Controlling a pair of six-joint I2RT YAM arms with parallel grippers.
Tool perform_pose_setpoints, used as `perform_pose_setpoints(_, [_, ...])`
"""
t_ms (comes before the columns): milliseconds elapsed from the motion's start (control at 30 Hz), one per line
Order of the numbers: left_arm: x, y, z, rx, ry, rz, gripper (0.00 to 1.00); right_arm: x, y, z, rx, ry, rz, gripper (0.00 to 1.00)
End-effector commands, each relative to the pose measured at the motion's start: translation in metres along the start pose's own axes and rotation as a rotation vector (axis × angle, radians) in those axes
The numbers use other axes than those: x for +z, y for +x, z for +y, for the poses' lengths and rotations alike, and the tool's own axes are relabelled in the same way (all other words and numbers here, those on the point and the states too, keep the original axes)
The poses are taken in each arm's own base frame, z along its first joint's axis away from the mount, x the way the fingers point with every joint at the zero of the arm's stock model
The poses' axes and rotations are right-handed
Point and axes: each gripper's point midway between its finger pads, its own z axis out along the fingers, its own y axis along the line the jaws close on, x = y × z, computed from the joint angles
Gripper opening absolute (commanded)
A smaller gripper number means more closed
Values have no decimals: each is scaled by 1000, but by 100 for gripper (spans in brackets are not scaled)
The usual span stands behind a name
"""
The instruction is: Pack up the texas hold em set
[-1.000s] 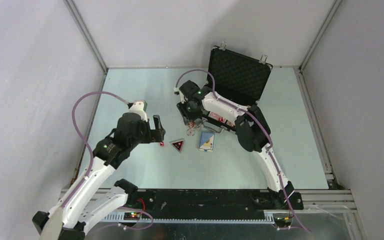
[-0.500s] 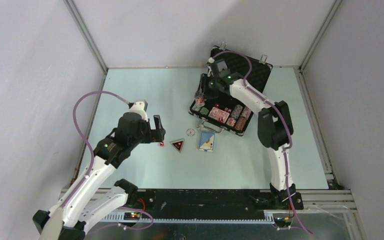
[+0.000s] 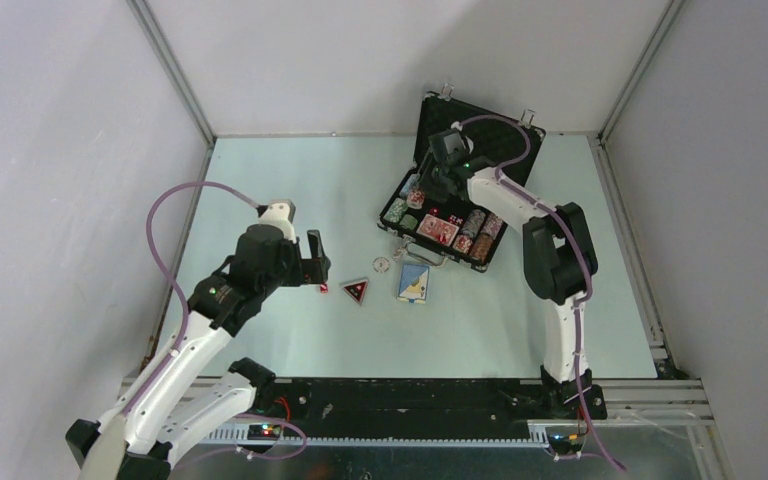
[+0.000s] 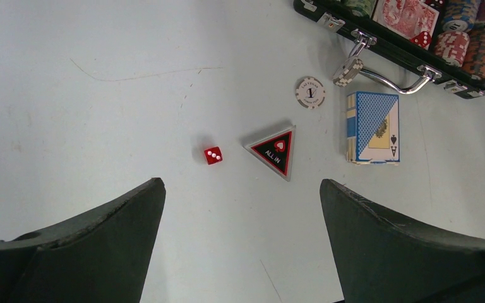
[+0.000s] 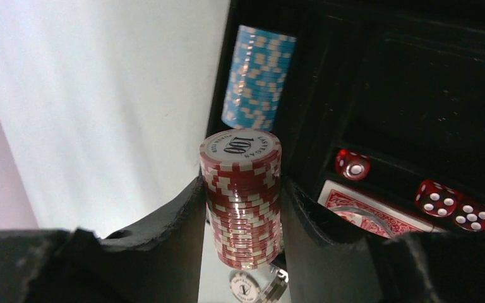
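The black briefcase (image 3: 480, 140) lies open at the back right of the table, with chip stacks and a red card deck (image 3: 438, 229) in its tray. My right gripper (image 5: 243, 189) is shut on a red/white chip stack (image 5: 242, 199) and holds it upright over the left part of the case. A blue chip stack (image 5: 257, 76) lies just beyond it. Red dice (image 5: 429, 192) sit in a slot of the case. My left gripper (image 4: 241, 184) hangs open over the bare table. Ahead of it lie a red die (image 4: 213, 155), the black triangle (image 4: 274, 149), the white button (image 4: 310, 92) and the blue deck (image 4: 374, 126).
The briefcase's silver handle (image 4: 391, 79) sticks out towards the loose pieces, with a small grey chip stack (image 4: 348, 71) leaning on it. Grey walls close in the table on three sides. The lid stands upright at the back.
My right arm has swung from the table in front of the case up and back over its left part, carrying the red/white chip stack. The left arm has not moved.
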Motion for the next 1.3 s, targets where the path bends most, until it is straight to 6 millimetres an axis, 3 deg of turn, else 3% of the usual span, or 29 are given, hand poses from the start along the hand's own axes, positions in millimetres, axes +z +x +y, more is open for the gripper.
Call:
perform_pose_setpoints(0, [-3,-23,-1,9,-4,-74,100,-20,-41,21,114,-40,-191,24])
perform_pose_setpoints(233, [-3,-23,1,11,-11,-75,100,-2,-32,9,181,-11,-176,27])
perform_pose_setpoints(367, [-2,-22,1,13,-13,-72,100,4,-27,9,189,-28,-164,40])
perform_pose_setpoints(533, [-1,-22,2,16,-16,-68,100,7,-21,7,207,-26,-132,63])
perform_pose_setpoints(700, [-1,-25,2,15,-19,-70,100,3,-20,2,247,-20,-88,70])
perform_pose_setpoints(900, [0,-25,-2,18,0,-66,100,-26,-34,16,103,-43,-117,68])
perform_pose_setpoints(1067, [8,-26,-11,57,49,-70,100,-56,-26,19,-42,-19,-104,68])
perform_pose_setpoints(1267, [20,-28,-47,187,250,-76,100,-116,-23,12,-242,7,-151,68])
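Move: The right hand holds the red chip stack over its empty slot in the case, about 3 cm below and 1 cm right. From the hand, the blue chips lie 4 cm ahead and 2 left, the green-white chips 2 back and 4 left, the red cards 6 back and 4 right. From the left hand the slot is some 24 cm ahead, 21 right, 10 lower. Right hand lowers the red chips about 2 cm into the slot, opens, then rises 5 cm and back. ##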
